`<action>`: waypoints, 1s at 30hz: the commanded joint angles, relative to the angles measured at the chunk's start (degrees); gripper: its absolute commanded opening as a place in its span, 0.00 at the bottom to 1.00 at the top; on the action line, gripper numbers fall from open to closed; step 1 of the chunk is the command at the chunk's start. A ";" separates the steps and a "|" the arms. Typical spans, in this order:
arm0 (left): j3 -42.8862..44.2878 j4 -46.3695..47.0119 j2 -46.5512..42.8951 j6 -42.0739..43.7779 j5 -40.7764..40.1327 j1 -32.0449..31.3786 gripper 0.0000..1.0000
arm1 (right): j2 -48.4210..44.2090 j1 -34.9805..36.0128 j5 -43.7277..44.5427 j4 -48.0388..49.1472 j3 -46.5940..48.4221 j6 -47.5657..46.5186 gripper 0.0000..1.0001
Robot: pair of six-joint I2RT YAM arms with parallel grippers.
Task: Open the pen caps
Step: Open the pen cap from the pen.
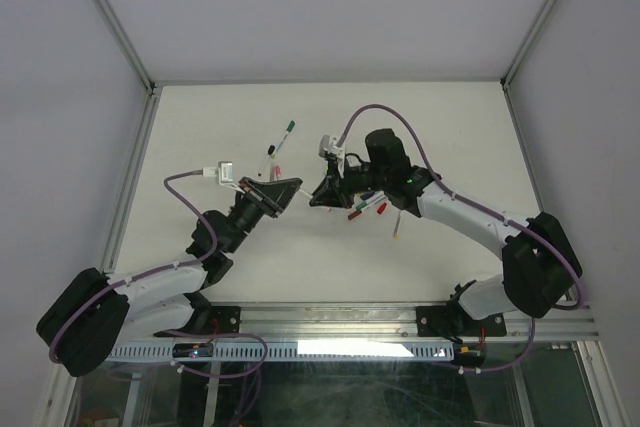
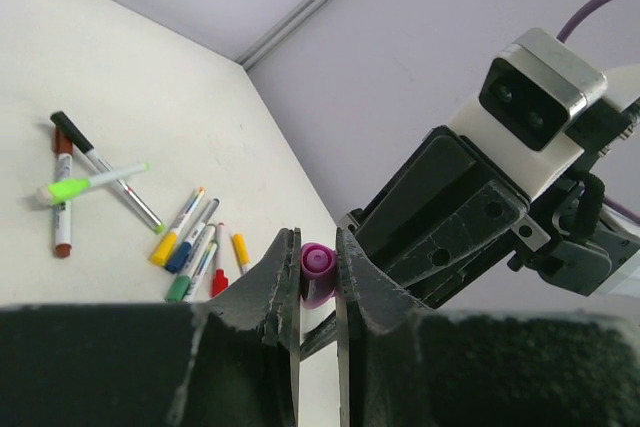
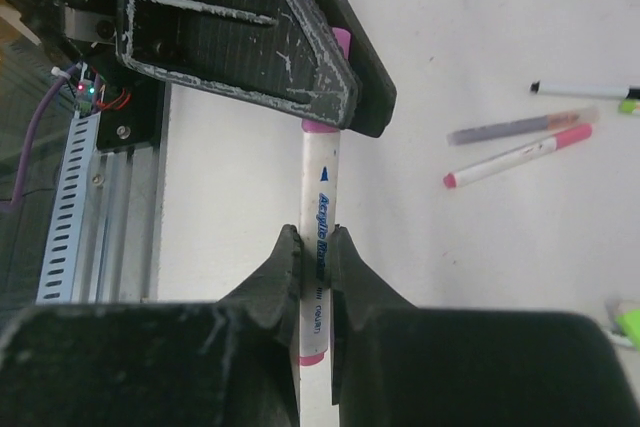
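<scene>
A white pen [image 3: 320, 182] with blue lettering is held in the air between both grippers over the middle of the table. My right gripper [image 3: 316, 237] is shut on its barrel, and a pink band shows at the barrel's near end. My left gripper [image 2: 318, 247] is shut on the magenta pen cap [image 2: 318, 272] at the other end, with the cap's round top showing between the fingers. In the top view the left gripper [image 1: 295, 188] and right gripper [image 1: 318, 195] meet tip to tip. The join of cap and barrel shows just clear of the left fingers [image 3: 250, 37].
Several loose pens lie on the white table: a green-capped one [image 1: 286, 131] and a black one [image 1: 270, 157] behind the left gripper, and a cluster [image 1: 368, 207] under the right arm with a yellow one [image 1: 397, 228] nearby. A metal rail [image 1: 330, 322] runs along the near edge.
</scene>
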 commanded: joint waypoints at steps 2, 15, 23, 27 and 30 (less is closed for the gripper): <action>6.03 -1.56 -8.44 1.54 -7.53 8.92 0.00 | 2.23 -0.43 -0.84 -8.74 -0.15 -2.49 0.00; 10.71 -5.96 -9.27 1.28 -7.76 13.01 0.00 | 3.86 -0.37 -1.00 -9.60 0.37 -2.16 0.00; 15.30 -10.04 -10.23 1.19 -8.14 17.09 0.00 | 4.68 -0.25 -0.90 -9.97 0.73 -1.90 0.00; 16.20 -11.28 -10.55 1.32 -6.82 18.30 0.00 | 4.60 -0.32 -0.92 -9.85 0.81 -1.66 0.00; 15.79 -13.24 -11.45 1.35 -6.59 18.66 0.00 | 4.40 -0.35 -1.27 -9.54 0.68 -1.35 0.00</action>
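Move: Left fingers hold the pink cap and right fingers the middle of the pen's barrel, still joined. The pen's middle lies about 4 cm back, 4 cm right and 3 cm below the left hand; the cap is about 4 cm ahead, 4 cm left and 3 cm above the right hand. On the table, some 20 cm below the left hand, a loose pink pen lies roughly 17 cm ahead and 8 cm left; the pen cluster lies roughly 17 cm ahead and 17 cm right of the right hand, similarly low. Pull the joined pen apart with both grippers kept shut: first let the pair creep some 2 cm forward and left, then draw the left gripper with the cap up, left and a little forward, ending about 18 cm from its start and swung counter-clockwise. As they part, sink the right gripper with the barrel about 6 cm and ease it back, tipping its fingers farther down. ##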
